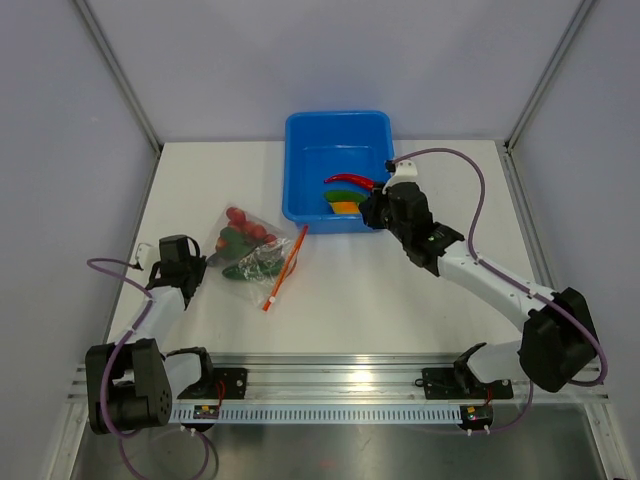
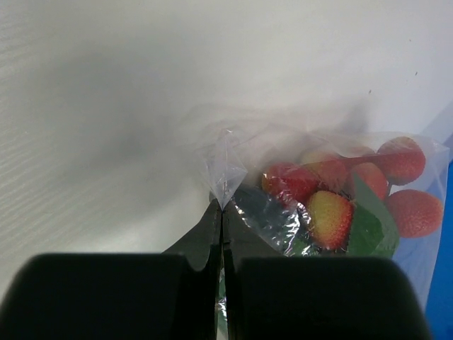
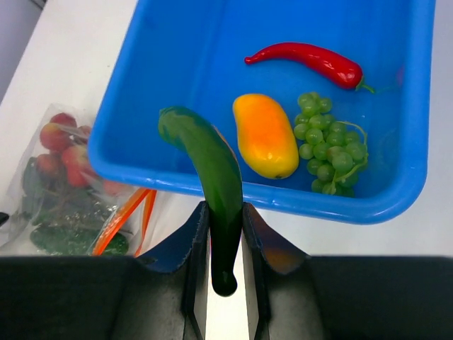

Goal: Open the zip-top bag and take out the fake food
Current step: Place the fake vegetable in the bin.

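The clear zip-top bag [image 1: 250, 250] lies on the table left of centre, its orange-red zip strip [image 1: 285, 268] open and pointing right. Fake food is still inside it, with red and yellow balls [image 2: 329, 216] and green pieces showing. My left gripper [image 2: 221, 205] is shut on the bag's near-left corner. My right gripper [image 3: 225, 212] is shut on a long green vegetable [image 3: 212, 170] and holds it over the near rim of the blue tub [image 3: 354, 209]. In the tub lie a red chili [image 3: 311, 60], an orange-yellow mango [image 3: 265, 134] and green grapes [image 3: 329, 152].
The blue tub [image 1: 300, 140] stands at the back centre of the white table. The right arm [image 1: 480, 275] reaches diagonally across the right half of the table. Metal frame posts and grey walls close in the back and sides.
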Robot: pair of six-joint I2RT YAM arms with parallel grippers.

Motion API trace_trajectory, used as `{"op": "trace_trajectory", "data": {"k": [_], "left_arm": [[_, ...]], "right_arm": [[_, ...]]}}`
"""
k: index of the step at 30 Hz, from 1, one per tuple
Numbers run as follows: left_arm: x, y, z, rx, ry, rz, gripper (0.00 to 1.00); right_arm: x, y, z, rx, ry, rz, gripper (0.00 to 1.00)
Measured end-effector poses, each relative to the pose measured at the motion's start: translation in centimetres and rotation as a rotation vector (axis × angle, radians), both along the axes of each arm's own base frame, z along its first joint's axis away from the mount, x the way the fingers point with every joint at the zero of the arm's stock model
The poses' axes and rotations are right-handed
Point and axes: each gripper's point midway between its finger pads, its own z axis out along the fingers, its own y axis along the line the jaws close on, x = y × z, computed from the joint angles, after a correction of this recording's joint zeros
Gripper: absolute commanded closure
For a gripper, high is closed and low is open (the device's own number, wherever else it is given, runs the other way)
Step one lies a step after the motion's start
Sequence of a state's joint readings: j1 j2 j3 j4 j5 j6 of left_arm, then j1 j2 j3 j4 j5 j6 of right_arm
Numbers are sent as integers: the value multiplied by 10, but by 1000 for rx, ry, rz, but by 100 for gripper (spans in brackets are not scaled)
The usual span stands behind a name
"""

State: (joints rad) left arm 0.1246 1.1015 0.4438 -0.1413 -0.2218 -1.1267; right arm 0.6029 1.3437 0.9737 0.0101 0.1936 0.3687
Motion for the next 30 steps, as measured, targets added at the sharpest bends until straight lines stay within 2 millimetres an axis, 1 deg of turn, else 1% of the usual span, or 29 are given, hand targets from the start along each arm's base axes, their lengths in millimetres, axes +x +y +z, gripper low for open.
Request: {"op": "trace_trajectory", "data": {"k": [2,5,8,9,10,11,12,14,16,17,19,20,25,30], "left_arm": [[0,-1,0,-4,1,-3,100],[-1,-2,0,-6,2,-5,100],[-2,-2,2,-7,1,-6,100],[-2,-2,2,-7,-1,-6,100],[-3,-2,3,-7,-3,-6,100],[-3,-2,4,-8,-5,-7,100],[-2,-3,5,-8,-9,-8,100],[-2,-3,6,-10,-16,-11,100],[-1,-4,8,-12,-29,-12,100],[-2,-4,8,-14,-35,-11,100],[-2,-5,9,-19,-46,-11,100],[-3,-5,10,-23,-52,-9,100],[-2,-6,18,-32,-90,3,100],[-3,-6,19,-34,-96,5,100]], "right_arm": [[6,0,-9,-6,11,-15,97],[14,-3,-27,-25,44,-43,96],[19,-7,-46,-47,83,-65,90],[20,-7,-51,-52,93,-69,86],[21,-7,-54,-57,100,-70,75],[21,-7,-56,-59,105,-71,70],[21,-7,-56,-59,108,-72,65],[22,-6,-54,-52,107,-74,51],[23,-6,-51,-49,100,-74,44],[23,-6,-50,-49,97,-73,38],[22,-6,-47,-47,91,-71,33],[22,-7,-44,-44,88,-71,31],[18,-6,-29,-20,63,-58,32],[8,7,-15,26,48,26,37]]}}
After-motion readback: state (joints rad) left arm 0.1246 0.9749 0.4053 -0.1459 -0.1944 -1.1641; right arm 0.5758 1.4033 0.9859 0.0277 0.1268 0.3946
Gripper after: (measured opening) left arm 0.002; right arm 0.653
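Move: The right hand already holds the green pepper, pointing forward-left over the bin. The spot for the pepper, on the bin floor beside the mango, is some 6 cm ahead of this hand, 8 cm left and 18 cm below. At about that depth, the mango lies 7 cm ahead and 5 left, the grapes 8 cm straight ahead, and the red pepper 13 ahead and 3 left. From the left hand, that spot is about 13 cm ahead, 29 right and slightly lower. Down and a little forward goes the right hand, about 5 cm lower with the fingers tipping slightly down, carrying the green pepper towards the bin floor; there the fingers open wide and let go. It then climbs back some 4 cm, easing back and left at the end. The left hand keeps its pinch on the bag's corner and rises about 2 cm. ##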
